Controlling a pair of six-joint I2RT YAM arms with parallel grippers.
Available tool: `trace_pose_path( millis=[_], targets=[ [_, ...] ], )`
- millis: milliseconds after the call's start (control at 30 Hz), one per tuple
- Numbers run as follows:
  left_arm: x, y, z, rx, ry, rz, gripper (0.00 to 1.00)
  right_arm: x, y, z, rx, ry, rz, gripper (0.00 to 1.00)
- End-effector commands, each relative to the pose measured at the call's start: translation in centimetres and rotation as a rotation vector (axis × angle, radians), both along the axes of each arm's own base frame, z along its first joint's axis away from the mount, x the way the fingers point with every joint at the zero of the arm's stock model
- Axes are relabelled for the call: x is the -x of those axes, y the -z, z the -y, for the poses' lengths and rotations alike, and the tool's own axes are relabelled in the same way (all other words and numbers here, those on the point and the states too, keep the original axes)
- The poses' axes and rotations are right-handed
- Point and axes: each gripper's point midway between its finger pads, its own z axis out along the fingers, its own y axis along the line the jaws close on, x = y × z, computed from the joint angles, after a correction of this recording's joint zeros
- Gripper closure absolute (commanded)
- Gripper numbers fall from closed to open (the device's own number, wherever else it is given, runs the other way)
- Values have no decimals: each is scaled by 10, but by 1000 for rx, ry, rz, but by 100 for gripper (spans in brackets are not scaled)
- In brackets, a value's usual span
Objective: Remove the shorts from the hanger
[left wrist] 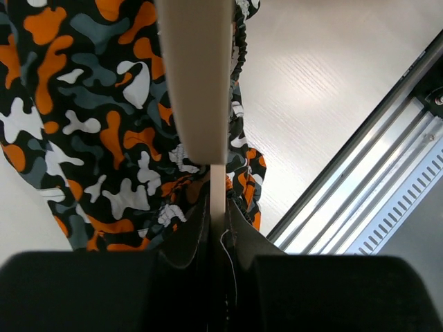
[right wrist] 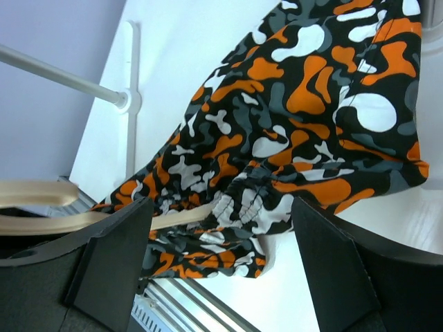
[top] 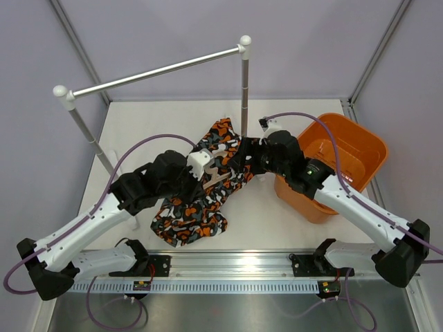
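Note:
The camouflage shorts [top: 208,183] lie draped between the two arms, one end on the table, the other raised near the rail post. My left gripper [top: 202,181] is shut on the hanger [left wrist: 197,76]. Its beige bar runs straight out from between the black fingers [left wrist: 187,235], with the shorts [left wrist: 90,124] hanging beside it. My right gripper [right wrist: 221,242] stands open around the gathered waistband of the shorts [right wrist: 277,138]; neither finger touches the cloth. A stretch of the hanger [right wrist: 180,220] shows under the waistband, and most of it is hidden by cloth. In the top view the right gripper [top: 239,160] sits at the shorts' upper end.
An orange basket [top: 346,149] stands at the right, just behind the right arm. A metal rail [top: 159,71] on two posts crosses the back; one post [top: 244,97] rises right behind the shorts. A slotted aluminium rail [top: 235,259] runs along the near edge.

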Motion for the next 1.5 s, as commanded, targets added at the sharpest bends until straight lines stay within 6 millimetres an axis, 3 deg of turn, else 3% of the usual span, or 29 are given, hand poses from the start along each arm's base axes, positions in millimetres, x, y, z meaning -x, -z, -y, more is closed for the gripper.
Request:
trace_pose_path(
  millis=[0, 267, 567, 867, 1133, 1467],
  targets=[
    [0, -33, 13, 133, 45, 87, 100, -12, -11, -10, -25, 44, 31, 12],
    [-2, -28, 11, 121, 27, 91, 100, -8, 12, -9, 30, 55, -17, 20],
    [-8, -25, 8, 102, -2, 99, 100, -3, 25, 5, 70, 95, -24, 42],
    [-9, -26, 8, 101, -7, 105, 100, 2, 33, 4, 85, 74, -48, 45],
    [-12, -29, 7, 105, -17, 117, 100, 7, 47, 13, 112, 93, -68, 64],
    [-14, -37, 3, 117, -40, 147, 100, 8, 57, 34, 175, 166, -78, 97]
  ],
)
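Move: Just below the open right fingers, some 5 cm down and about 1 cm back and 1 cm to the right, lies the waistband of the shorts at the hanger's right end. The hanger's middle is roughly 8 cm left, 2 cm back and 4 cm lower; the rack's right post foot stands about 14 cm straight ahead on the table, the orange bin 26 cm right and 4 cm ahead. From the left hand that waistband is about 12 cm right and 6 cm ahead, nearly level. Sinking some 5 cm to the waistband beside the hanger's right end, the right hand eases back and right by a centimetre or so late on, tipping down a little and turning slightly clockwise. Its wide-open fingers close almost fully and pinch the edge of the waistband, while the left hand stays put and keeps the hanger gripped. ##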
